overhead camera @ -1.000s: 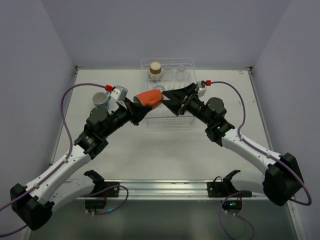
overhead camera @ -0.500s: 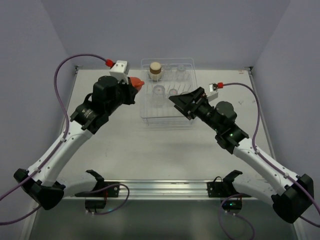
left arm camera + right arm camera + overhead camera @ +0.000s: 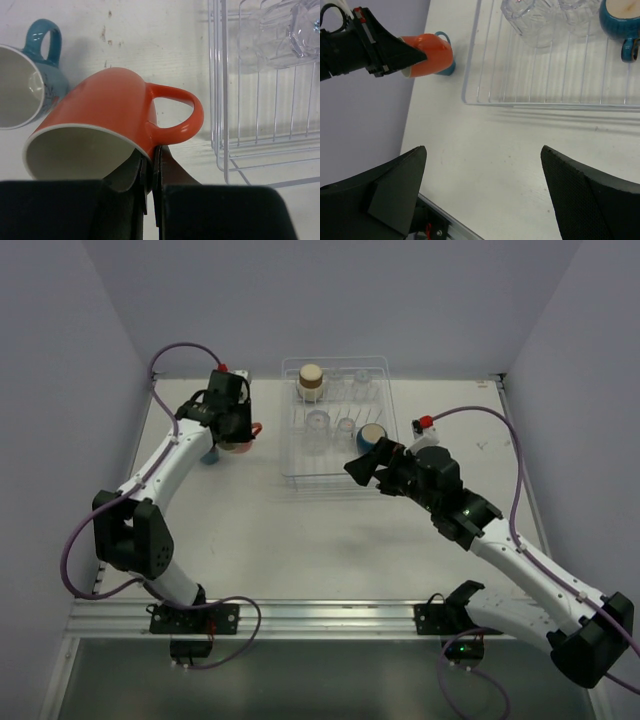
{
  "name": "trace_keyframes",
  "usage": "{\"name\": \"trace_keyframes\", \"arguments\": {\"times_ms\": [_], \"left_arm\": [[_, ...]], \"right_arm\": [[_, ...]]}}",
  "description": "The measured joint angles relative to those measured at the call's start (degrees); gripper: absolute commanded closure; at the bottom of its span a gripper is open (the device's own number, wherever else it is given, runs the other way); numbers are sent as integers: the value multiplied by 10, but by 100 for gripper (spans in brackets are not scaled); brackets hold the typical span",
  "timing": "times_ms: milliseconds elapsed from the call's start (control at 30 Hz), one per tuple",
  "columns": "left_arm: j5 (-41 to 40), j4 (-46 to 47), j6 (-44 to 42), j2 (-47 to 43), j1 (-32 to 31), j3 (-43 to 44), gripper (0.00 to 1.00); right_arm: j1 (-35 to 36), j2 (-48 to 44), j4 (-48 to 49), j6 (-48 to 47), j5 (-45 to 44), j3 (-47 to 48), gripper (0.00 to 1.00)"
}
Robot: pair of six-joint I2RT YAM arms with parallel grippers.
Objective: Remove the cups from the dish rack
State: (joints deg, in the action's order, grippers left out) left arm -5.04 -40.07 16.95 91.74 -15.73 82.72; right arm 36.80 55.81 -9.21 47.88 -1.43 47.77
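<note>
My left gripper [image 3: 151,155] is shut on the rim of an orange mug [image 3: 110,115], one finger inside the mouth and one outside by the handle. The mug [image 3: 241,446] is tilted low over the table, left of the dish rack [image 3: 290,472]. A blue mug [image 3: 52,87] stands right beside it. In the rack are another blue mug [image 3: 372,436], several clear tumblers [image 3: 318,423] and a brown cup [image 3: 311,381] at the back. Wide open and holding nothing, my right gripper [image 3: 362,462] hovers at the rack's near right corner.
Grey walls close the table in on the left, back and right. The left wall is close to the two mugs [image 3: 427,60]. A metal rail [image 3: 320,615] with the arm bases runs along the near edge.
Both grippers met at the orange mug above the rack. The left arm has since swung it left and down beside the blue mug. The right gripper opened and drew back.
</note>
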Motion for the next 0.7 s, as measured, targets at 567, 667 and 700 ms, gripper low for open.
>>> {"name": "trace_keyframes", "arguments": {"times_ms": [567,667,700], "left_arm": [[23,1,4,135,22,31,100],[17,1,3,153,23,49,96],[15,1,1,160,23,56,92]], "right_arm": [[10,46,-69,-78,-57,46,1],[10,55,-78,-91,-68,59,1],[10,60,-82,-96,-70,64,1]]}}
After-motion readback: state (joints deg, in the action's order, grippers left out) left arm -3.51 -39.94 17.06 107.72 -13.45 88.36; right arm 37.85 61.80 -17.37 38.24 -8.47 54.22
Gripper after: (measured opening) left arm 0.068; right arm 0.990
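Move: The left hand already pinches the orange cup by its rim. The free tabletop meant for it is some 17 cm below, 4 cm ahead and 2 cm left; the light-blue cup stands about 10 cm left and 3 cm ahead, the rack's middle 22 cm right and 8 cm ahead. From the empty right hand, the dark blue cup lies roughly 16 cm ahead, 4 cm right and 20 cm down, and the small glass 18 cm ahead, 2 cm left. Lower the left gripper about 8 cm, easing forward 3 cm or so, to bring the orange cup down between the light-blue cup and the rack; tip the fingers some 10 degrees further down and keep the rim pinched. Meanwhile ease the wide-open right hand slightly down, forward and right towards the dark blue cup, rolling its left side down. ##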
